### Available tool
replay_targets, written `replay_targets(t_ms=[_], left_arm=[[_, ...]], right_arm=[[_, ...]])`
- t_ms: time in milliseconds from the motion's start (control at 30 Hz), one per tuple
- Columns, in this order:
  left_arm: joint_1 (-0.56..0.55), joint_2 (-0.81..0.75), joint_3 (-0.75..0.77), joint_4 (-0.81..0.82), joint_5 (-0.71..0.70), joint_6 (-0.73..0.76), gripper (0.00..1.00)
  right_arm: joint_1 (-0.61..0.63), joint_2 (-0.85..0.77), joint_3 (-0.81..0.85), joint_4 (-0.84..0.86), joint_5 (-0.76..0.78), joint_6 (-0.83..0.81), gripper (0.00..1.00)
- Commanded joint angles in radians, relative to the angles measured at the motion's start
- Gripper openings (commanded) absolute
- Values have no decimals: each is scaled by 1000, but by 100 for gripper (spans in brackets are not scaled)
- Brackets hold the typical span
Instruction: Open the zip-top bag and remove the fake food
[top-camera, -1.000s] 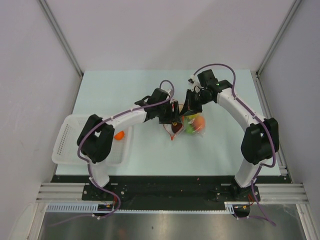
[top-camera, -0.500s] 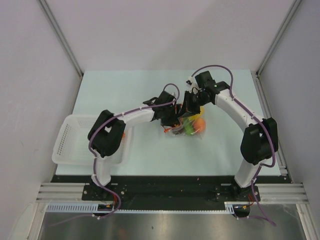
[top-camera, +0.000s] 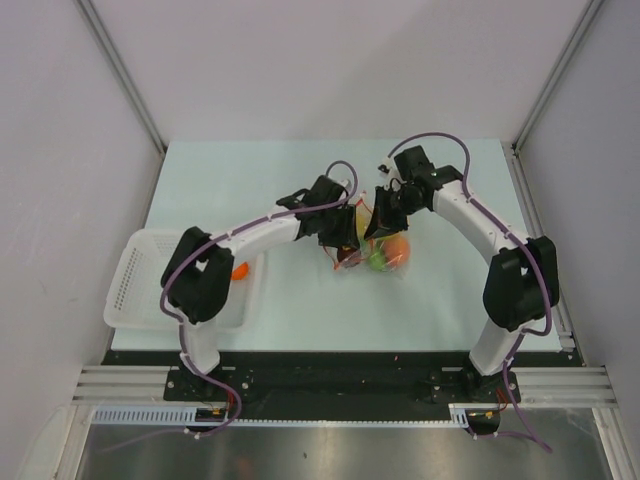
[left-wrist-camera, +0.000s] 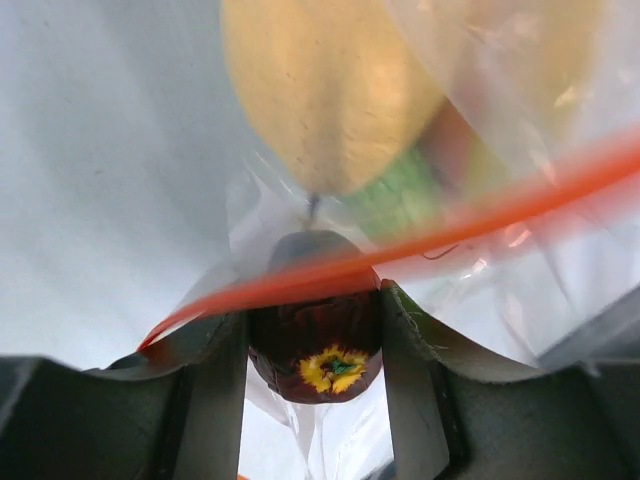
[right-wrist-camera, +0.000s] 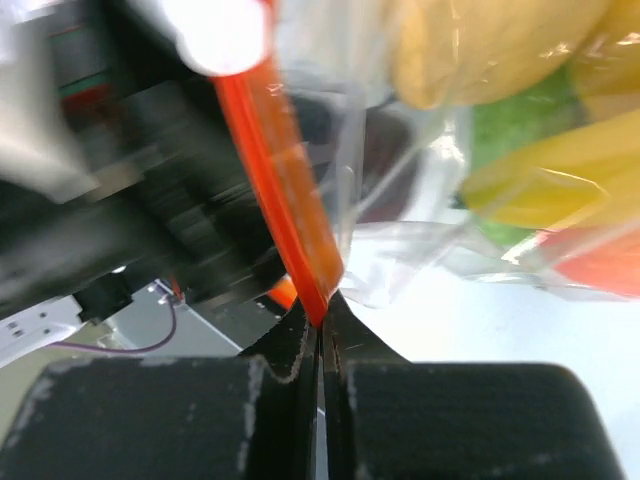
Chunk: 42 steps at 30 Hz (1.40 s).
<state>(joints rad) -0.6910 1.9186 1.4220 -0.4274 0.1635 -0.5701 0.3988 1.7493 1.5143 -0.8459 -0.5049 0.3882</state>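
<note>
The zip-top bag (top-camera: 385, 250) lies mid-table, clear, with its red-orange zip strip (right-wrist-camera: 285, 190) pulled apart at the mouth. My right gripper (right-wrist-camera: 322, 315) is shut on that strip, holding one lip of the bag up (top-camera: 378, 228). My left gripper (left-wrist-camera: 312, 305) reaches into the mouth under the other strip (left-wrist-camera: 330, 270) and is shut on a dark purple fruit (left-wrist-camera: 315, 345) with a yellow star end. Inside the bag sit more fake food: a peach piece (left-wrist-camera: 325, 90), a green one (right-wrist-camera: 520, 120), a yellow banana (right-wrist-camera: 560, 170) and an orange one (top-camera: 397, 246).
A white mesh basket (top-camera: 140, 290) stands at the table's left front edge with an orange fruit (top-camera: 239, 270) in it. Both arms meet over the bag, elbows spread to the sides. Grey walls enclose the table on three sides.
My left gripper has pushed right into the bag's mouth and narrowed around the dark purple fruit. The right gripper kept its hold on the zip strip, shifting only slightly.
</note>
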Motion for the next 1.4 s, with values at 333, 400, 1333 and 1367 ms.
replay_targets(t_ms=[333,400,1333,1367], left_arm=[[27,-371,8,-34,55,165,0],[48,-427,-6,-69,-5,156,0],[769,-515,-466,-246,-246,84,32],[769,-515,-469,-243,-240,84,38]], right_arm=[[-78,-79,-31,-33,68,-111,0],[-81,-83,-31,-32,51,-107,0],[-92,-108,27,-30,-41,-92,0],[-92,-106,27,-31,-41,-92,0]])
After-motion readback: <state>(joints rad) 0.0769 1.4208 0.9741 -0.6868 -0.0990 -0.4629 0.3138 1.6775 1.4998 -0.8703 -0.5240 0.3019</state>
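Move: My left hand already pinches the dark fruit in the bag mouth. The white basket's middle lies about 44 cm to its left, 8 cm back and 4 cm lower; in it an orange sits some 28 cm left and 4 cm back. The food left in the bag is about 11 cm to its right, 2 cm ahead. From my right hand, that food is some 4 cm right, 2 cm back and 9 cm below, the basket about 50 cm left, 11 cm back. I lift the dark fruit straight up out of the bag mouth about 16 cm with my left hand, swing it some 36 cm left, then sink just as far down over the basket beside the orange, the wrist turning roughly 45 degrees counter-clockwise and the grip kept. My right hand keeps pinching the bag's zip edge, drawing it about 4 cm right early on, then rising slightly. ##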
